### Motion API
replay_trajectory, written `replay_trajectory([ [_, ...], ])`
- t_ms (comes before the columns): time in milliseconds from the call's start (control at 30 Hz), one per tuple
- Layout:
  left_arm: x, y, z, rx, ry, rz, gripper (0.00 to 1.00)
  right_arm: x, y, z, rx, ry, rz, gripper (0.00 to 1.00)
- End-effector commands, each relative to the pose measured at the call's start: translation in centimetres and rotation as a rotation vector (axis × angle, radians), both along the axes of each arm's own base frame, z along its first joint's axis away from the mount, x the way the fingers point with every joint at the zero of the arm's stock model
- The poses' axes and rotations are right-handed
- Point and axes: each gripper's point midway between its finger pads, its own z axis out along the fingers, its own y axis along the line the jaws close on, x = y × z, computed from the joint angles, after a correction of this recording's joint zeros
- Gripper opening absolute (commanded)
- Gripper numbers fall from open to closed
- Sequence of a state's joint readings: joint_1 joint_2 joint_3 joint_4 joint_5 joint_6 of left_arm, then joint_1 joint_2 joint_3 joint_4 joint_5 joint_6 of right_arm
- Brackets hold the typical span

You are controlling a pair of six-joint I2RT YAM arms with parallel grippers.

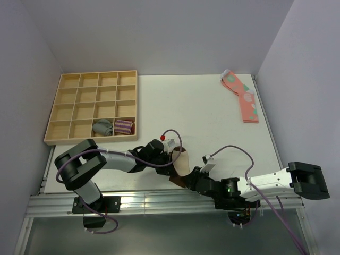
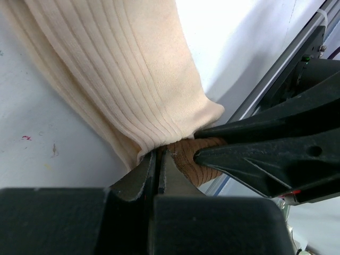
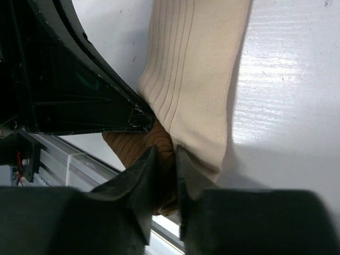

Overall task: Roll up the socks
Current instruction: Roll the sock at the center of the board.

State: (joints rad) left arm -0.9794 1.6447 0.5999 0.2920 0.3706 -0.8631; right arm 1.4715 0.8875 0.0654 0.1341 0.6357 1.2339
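Observation:
The socks (image 1: 182, 160) lie as a beige ribbed pair near the table's front edge, their brown cuff end toward the rail. In the left wrist view the cream fabric (image 2: 122, 69) runs down to the brown cuff (image 2: 194, 159), and my left gripper (image 2: 158, 155) is shut on the edge where the two meet. My right gripper (image 3: 164, 156) holds the brown cuff (image 3: 133, 146) between nearly closed jaws, with the cream leg (image 3: 196, 69) running up beyond them. Both grippers (image 1: 171, 161) (image 1: 190, 178) meet at that same end, fingertips almost touching.
A wooden compartment tray (image 1: 53, 114) stands at the back left, holding a grey rolled sock (image 1: 103, 127) and a purple-striped one (image 1: 124, 126). Pink socks (image 1: 241, 95) lie at the back right. The metal rail (image 1: 159, 199) runs just beneath the cuff.

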Motion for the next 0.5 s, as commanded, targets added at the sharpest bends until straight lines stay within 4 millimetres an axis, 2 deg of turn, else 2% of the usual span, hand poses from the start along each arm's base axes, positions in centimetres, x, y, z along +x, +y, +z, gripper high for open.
replay_trajectory([
  [0,-0.6,3.7,-4.8,0.22,0.034,0.043,0.0,-1.2,-1.7,-2.6,-0.092,0.092,-0.016,0.19],
  [67,-0.4,3.5,-4.6,0.214,0.031,0.049,0.01,-1.4,-2.5,-3.3,-0.122,0.125,-0.042,0.14],
  [100,-0.3,3.4,-4.4,0.211,0.025,0.052,0.01,-1.6,-2.6,-3.5,-0.135,0.142,-0.051,0.08],
  [200,0.1,3.3,-4.0,0.21,0.015,0.071,0.09,-2.0,-3.1,-4.3,-0.17,0.189,-0.076,0.03],
  [333,1.7,3.4,-2.5,0.198,-0.052,0.137,0.29,-2.3,-3.4,-5.2,-0.197,0.228,-0.102,0.01],
  [467,3.5,3.6,-0.5,0.193,-0.123,0.2,0.36,-2.6,-3.6,-5.6,-0.188,0.247,-0.105,0.01],
])
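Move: The brown-and-cream roll of sock lies at both my hands' fingertips: its middle is some 2 cm right of and 2 cm behind my left hand, which still pinches its edge. From my right hand it is about 3 cm to the left and 1 cm ahead. The sock's flat strip runs out to a brown far end, roughly 11 cm ahead and 3 cm right of my left hand; the striped sock in the tray is about 21 cm ahead and 23 cm left of it. I hand the hold over: my right fingers close on the brown roll until they pinch it, then that hand works about 1 cm left and slightly down while its wrist swings clockwise and tips down, some 10 degrees. Once the right grip has shut, my left fingers open around the roll and that hand starts easing forward, left and a little up, about 1.5 cm. ##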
